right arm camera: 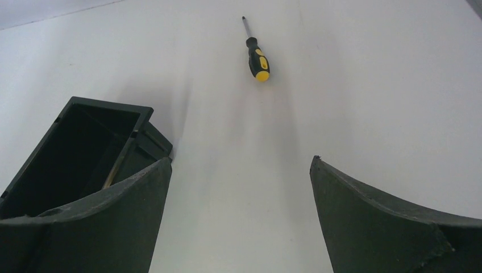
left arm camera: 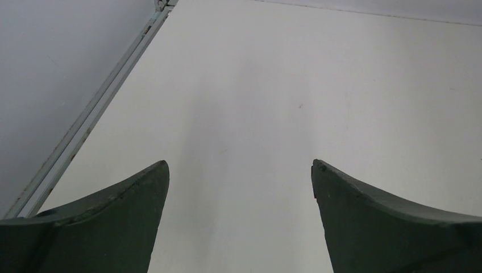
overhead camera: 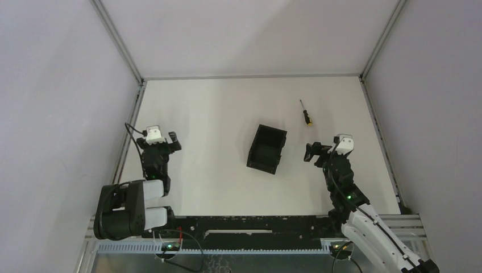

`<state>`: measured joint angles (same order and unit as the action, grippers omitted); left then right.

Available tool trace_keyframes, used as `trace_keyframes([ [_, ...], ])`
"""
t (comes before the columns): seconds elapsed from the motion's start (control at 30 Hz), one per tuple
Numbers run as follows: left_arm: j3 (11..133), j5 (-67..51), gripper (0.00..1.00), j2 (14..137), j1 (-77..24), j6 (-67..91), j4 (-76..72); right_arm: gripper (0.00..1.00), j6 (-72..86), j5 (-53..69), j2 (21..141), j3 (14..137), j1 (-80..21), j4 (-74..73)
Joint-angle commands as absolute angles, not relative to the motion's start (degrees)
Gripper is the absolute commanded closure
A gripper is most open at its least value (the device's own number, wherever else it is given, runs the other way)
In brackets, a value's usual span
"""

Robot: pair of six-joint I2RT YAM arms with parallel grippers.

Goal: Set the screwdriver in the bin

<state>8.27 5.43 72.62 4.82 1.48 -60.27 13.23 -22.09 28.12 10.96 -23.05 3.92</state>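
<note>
The screwdriver (overhead camera: pixel 306 112), with a yellow-and-black handle and thin dark shaft, lies on the white table right of centre, shaft pointing away. It also shows in the right wrist view (right arm camera: pixel 256 54), straight ahead of the fingers. The black open-top bin (overhead camera: pixel 266 148) stands at the table's middle; in the right wrist view the bin (right arm camera: pixel 85 153) is at the left, partly behind the left finger. My right gripper (overhead camera: pixel 316 152) is open and empty, between the bin and the right wall, nearer than the screwdriver. My left gripper (overhead camera: pixel 166 140) is open and empty at the left, over bare table (left arm camera: pixel 244 142).
Grey walls with metal frame rails (overhead camera: pixel 128 142) enclose the table on the left, back and right. A black rail (overhead camera: pixel 250 223) runs along the near edge between the arm bases. The left rail shows in the left wrist view (left arm camera: pixel 85 122).
</note>
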Motion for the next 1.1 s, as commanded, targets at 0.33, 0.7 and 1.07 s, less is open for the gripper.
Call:
trace_keyframes([
  [0.33, 10.4, 5.6, 0.0, 72.1, 4.4, 0.9, -61.8, 0.0, 15.1, -24.4, 41.5, 24.0, -22.9, -0.4],
  [0.7, 10.4, 5.6, 0.0, 72.1, 4.4, 0.9, -61.7, 0.0, 14.3, -14.6, 89.4, 73.9, -12.4, -34.0],
  [1.07, 10.4, 5.6, 0.0, 72.1, 4.4, 0.9, -61.8, 0.04, 5.9, -9.3, 121.1, 101.2, -7.6, -41.7],
])
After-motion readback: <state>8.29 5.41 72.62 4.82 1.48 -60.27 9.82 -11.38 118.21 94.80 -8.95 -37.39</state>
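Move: The screwdriver lies on the white table roughly 24 cm ahead of the right hand, almost straight out from it and about 12 cm lower, with its handle end nearest the hand. The black bin stands some 20 cm to the right hand's left, about 8 cm ahead and 9 cm lower. From the idle left hand, the screwdriver is about 59 cm to the right, 17 cm ahead and 10 cm lower. Out to the screwdriver's handle goes the right hand, fingers wide open: some 21 cm forward in an arc that first climbs 7 to 8 cm, then drops steeply to finish about 6 cm lower than it began. The wrist tips down close to 50 degrees on the way, bringing the open fingers over the handle without touching yet. ##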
